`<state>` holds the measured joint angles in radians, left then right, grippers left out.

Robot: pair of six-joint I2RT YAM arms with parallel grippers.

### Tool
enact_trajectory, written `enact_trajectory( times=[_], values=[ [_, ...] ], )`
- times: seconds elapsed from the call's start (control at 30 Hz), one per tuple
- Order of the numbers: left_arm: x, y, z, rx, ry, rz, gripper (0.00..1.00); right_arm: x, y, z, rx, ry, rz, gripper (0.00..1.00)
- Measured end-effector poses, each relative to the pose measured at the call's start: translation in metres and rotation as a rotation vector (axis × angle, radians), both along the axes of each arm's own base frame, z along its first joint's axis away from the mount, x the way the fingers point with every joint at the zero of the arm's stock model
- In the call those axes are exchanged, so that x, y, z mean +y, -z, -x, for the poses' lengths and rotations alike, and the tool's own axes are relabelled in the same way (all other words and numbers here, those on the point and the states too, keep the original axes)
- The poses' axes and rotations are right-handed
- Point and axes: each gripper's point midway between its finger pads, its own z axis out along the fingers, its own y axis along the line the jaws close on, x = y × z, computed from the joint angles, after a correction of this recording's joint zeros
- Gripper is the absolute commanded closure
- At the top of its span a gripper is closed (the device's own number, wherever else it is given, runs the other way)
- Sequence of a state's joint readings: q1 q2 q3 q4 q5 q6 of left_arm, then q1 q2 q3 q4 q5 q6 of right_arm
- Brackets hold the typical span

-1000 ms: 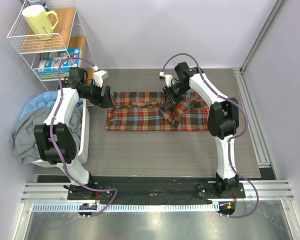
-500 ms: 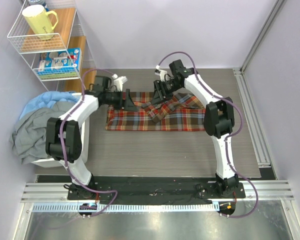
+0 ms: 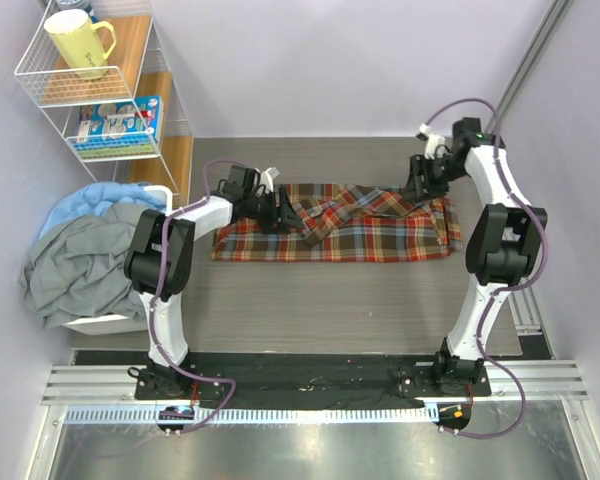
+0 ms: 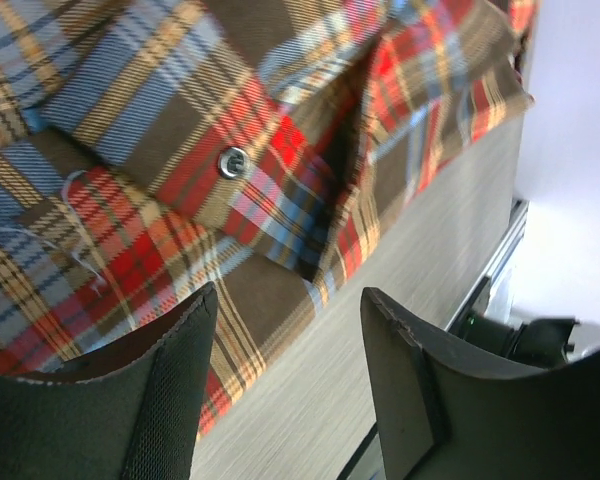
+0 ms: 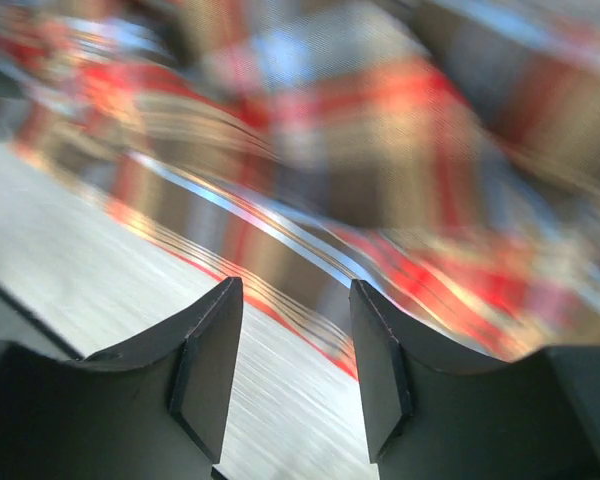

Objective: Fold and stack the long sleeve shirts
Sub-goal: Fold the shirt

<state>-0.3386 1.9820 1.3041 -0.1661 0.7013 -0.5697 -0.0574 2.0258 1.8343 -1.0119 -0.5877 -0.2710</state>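
One plaid long sleeve shirt (image 3: 380, 238) lies flat across the table's middle, with a folded sleeve bunched on top near its centre. My left gripper (image 3: 285, 215) hovers low over the shirt's left half. It is open and empty in the left wrist view (image 4: 288, 300), over the shirt (image 4: 180, 130) hem and bare table. My right gripper (image 3: 417, 185) is at the shirt's far right corner. Its jaws are open with nothing between them (image 5: 294, 290), and the shirt (image 5: 400, 170) is blurred beyond them.
A white basket (image 3: 168, 262) heaped with grey and blue clothes stands at the left table edge. Behind it is a wire shelf (image 3: 40, 85) with a yellow mug (image 3: 78, 42). An aluminium rail (image 3: 512, 270) runs along the right side, with walls close behind.
The right gripper opened, let go of the cloth at the shirt's middle and swung to its right end. The left gripper moved right, from the basket side over the shirt, its jaws narrowing.
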Motion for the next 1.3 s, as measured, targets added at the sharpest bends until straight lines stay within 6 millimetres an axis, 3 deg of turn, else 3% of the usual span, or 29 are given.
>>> enact_trajectory(
  times=[0.17,0.33,0.7,0.9,0.97,1.03,1.3],
  values=[
    [-0.006,0.011,-0.006,0.040,-0.048,0.011,0.40,-0.060,0.026,0.019,0.082,0.094,0.069,0.50],
    [-0.015,0.022,-0.008,0.067,-0.061,0.027,0.40,-0.083,0.049,0.046,0.185,0.138,0.085,0.50],
    [-0.027,0.028,-0.009,0.099,-0.080,0.056,0.52,-0.100,0.073,0.072,0.284,0.169,0.139,0.46],
    [-0.030,0.026,-0.011,0.102,-0.089,0.072,0.77,-0.103,0.074,0.073,0.283,0.172,0.148,0.44],
    [-0.031,0.024,-0.013,0.097,-0.085,0.081,0.92,-0.104,0.074,0.072,0.278,0.168,0.150,0.43],
    [-0.034,0.019,-0.014,0.095,-0.079,0.094,1.00,-0.105,0.073,0.070,0.267,0.164,0.154,0.44],
    [-0.047,-0.009,-0.018,0.035,-0.008,0.166,1.00,-0.112,0.070,0.053,0.216,0.160,0.179,0.43]
  ],
)
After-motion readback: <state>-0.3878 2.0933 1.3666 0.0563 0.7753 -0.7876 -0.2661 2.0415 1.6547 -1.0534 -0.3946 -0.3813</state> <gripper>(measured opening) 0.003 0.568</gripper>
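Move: The open left gripper has the shirt's buttoned cuff about 4 cm to its right, roughly level fore and aft and 4 cm below. The shirt's near edge runs some 10 cm back of this hand and 6 cm down. From the right gripper, the folded shirt's right end lies about 9 cm back, 10 cm to the right and 9 cm lower. The same cuff is some 24 cm to its left, 9 cm back and 9 cm down. Bring the left gripper down about 3 cm and as far right onto the cuff, close the fingers on the cuff's edge, then raise it some 4 cm, still easing right with the cloth pinched. Meanwhile swing the right gripper, open, right, down and back to the shirt's right end, tipping its fingers back towards the base, then ease it slightly forward. ##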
